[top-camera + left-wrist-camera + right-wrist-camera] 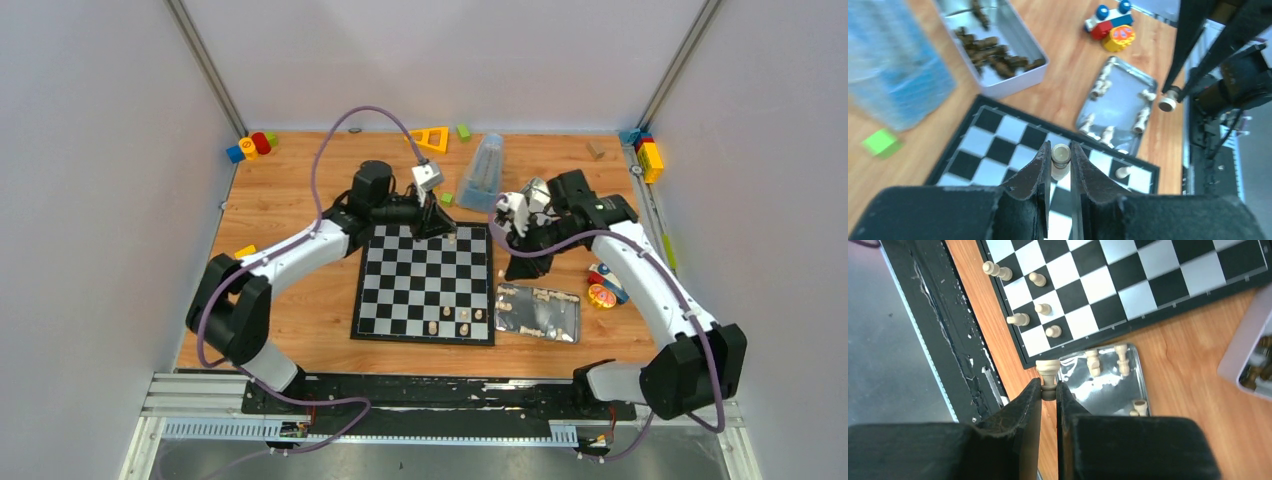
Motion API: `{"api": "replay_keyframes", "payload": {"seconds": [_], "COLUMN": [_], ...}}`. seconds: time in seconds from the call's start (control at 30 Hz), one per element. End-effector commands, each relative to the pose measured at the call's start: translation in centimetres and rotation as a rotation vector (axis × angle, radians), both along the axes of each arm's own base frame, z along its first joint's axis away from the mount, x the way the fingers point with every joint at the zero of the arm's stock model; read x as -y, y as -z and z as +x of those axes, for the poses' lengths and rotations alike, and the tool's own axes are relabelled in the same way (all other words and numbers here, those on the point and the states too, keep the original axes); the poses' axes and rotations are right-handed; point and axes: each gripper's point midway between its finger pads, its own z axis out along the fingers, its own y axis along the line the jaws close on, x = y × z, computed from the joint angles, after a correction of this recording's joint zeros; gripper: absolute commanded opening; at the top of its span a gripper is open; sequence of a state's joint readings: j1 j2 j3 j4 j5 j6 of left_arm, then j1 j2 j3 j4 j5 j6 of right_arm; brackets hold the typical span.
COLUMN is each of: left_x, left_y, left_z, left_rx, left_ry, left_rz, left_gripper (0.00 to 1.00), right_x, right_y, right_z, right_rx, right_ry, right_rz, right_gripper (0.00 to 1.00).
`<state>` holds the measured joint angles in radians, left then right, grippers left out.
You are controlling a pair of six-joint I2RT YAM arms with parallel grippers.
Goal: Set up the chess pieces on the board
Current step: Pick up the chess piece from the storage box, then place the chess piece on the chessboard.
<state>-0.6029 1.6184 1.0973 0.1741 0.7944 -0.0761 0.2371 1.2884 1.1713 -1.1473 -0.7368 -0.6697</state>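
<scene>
The board (425, 285) lies flat in the middle of the table, with several pale chess pieces (463, 320) standing in its near right corner. My left gripper (1061, 150) is shut on a pale chess piece (1060, 159), held upright over the board's far edge. My right gripper (1048, 387) is shut on the neck of another pale chess piece (1047, 369). It hangs by the far left corner of a shiny tin lid (1103, 387), where more pale pieces (1093, 362) lie. In the top view the right gripper (525, 258) is just right of the board.
An open tin (1013, 75) of dark pieces sits beyond the board's far right corner. A blue translucent container (483, 170) stands behind the board, with a green block (880, 142) near it. A colourful toy (603, 287) lies right of the lid. Bright blocks (250, 147) lie along the back corners.
</scene>
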Motion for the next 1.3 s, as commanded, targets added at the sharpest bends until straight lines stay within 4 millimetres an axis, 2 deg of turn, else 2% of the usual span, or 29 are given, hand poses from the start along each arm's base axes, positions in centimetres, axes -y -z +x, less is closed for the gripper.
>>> {"api": "replay_keyframes", "payload": {"seconds": [0.0, 0.03, 0.07, 0.17, 0.3, 0.37, 0.5, 0.6, 0.73, 0.93, 1.17, 1.27], "left_x": [-6.0, -7.6, -8.8, -13.5, -18.0, -19.4, -21.6, -23.2, -25.3, -28.2, -28.7, -28.7], "left_y": [-0.3, -0.8, 0.2, 0.3, 0.6, 0.7, 1.1, 1.2, 0.9, 0.5, 0.0, -0.1], "left_z": [1.1, 1.7, 1.4, 1.9, 1.3, 0.8, 0.2, 0.4, 0.9, 1.7, 2.1, 2.2], "left_rx": [0.103, 0.119, 0.104, 0.113, 0.135, 0.15, 0.163, 0.155, 0.136, 0.122, 0.132, 0.136], "left_ry": [-0.098, -0.144, -0.155, -0.263, -0.353, -0.381, -0.434, -0.49, -0.568, -0.669, -0.697, -0.7], "left_rz": [0.111, 0.127, 0.169, 0.23, 0.285, 0.303, 0.329, 0.329, 0.324, 0.314, 0.301, 0.3], "left_gripper": [0.0, 0.0, 0.0, 0.0, 0.0, 0.0, 0.0, 0.0, 0.0, 0.0, 0.0, 0.0], "right_x": [-1.8, -2.4, -3.1, -5.0, -7.7, -8.9, -11.2, -12.3, -13.2, -13.7, -14.0, -14.3], "right_y": [0.1, 0.3, 0.5, 1.5, 2.8, 3.7, 5.1, 6.9, 8.4, 9.6, 10.5, 10.5], "right_z": [0.7, 0.6, 0.7, 0.8, 1.4, 1.6, 2.2, 1.9, 1.9, 1.4, 0.3, 0.5], "right_rx": [0.033, 0.027, 0.025, 0.02, 0.031, 0.03, 0.046, 0.033, 0.042, 0.04, 0.048, 0.084], "right_ry": [-0.046, -0.076, -0.102, -0.185, -0.293, -0.34, -0.425, -0.492, -0.554, -0.623, -0.683, -0.693], "right_rz": [-0.191, -0.225, -0.253, -0.348, -0.473, -0.527, -0.608, -0.685, -0.762, -0.83, -0.9, -0.938], "right_gripper": [0.04, 0.05, 0.05, 0.05, 0.05, 0.05, 0.04, 0.04, 0.04, 0.04, 0.05, 0.06]}}
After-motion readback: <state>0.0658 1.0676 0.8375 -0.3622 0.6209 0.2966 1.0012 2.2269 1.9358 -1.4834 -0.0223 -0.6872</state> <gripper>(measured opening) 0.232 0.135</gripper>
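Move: The empty second-row square in front of the tall king, apparently the spot for the right hand's piece, lies roughly 14 cm left of that hand, 3 cm back and 15 cm below. The king is straight behind it, 7 cm back from the hand; the nearest pawn is 10 cm left and 3 cm back, the metal tray 10 cm right and 5 cm back. From the left hand, that square is about 3 cm left, 12 cm back and 17 cm down. The light piece already pinched in the right fingers is carried some 13 cm left over the board while sinking about 10 cm, as the wrist swings from a slant to pointing almost straight down and twists counter-clockwise. The left hand, keeping its own piece, pulls clear nearly 30 cm left, past the board's edge over bare wood, turning about 40 degrees counter-clockwise. ##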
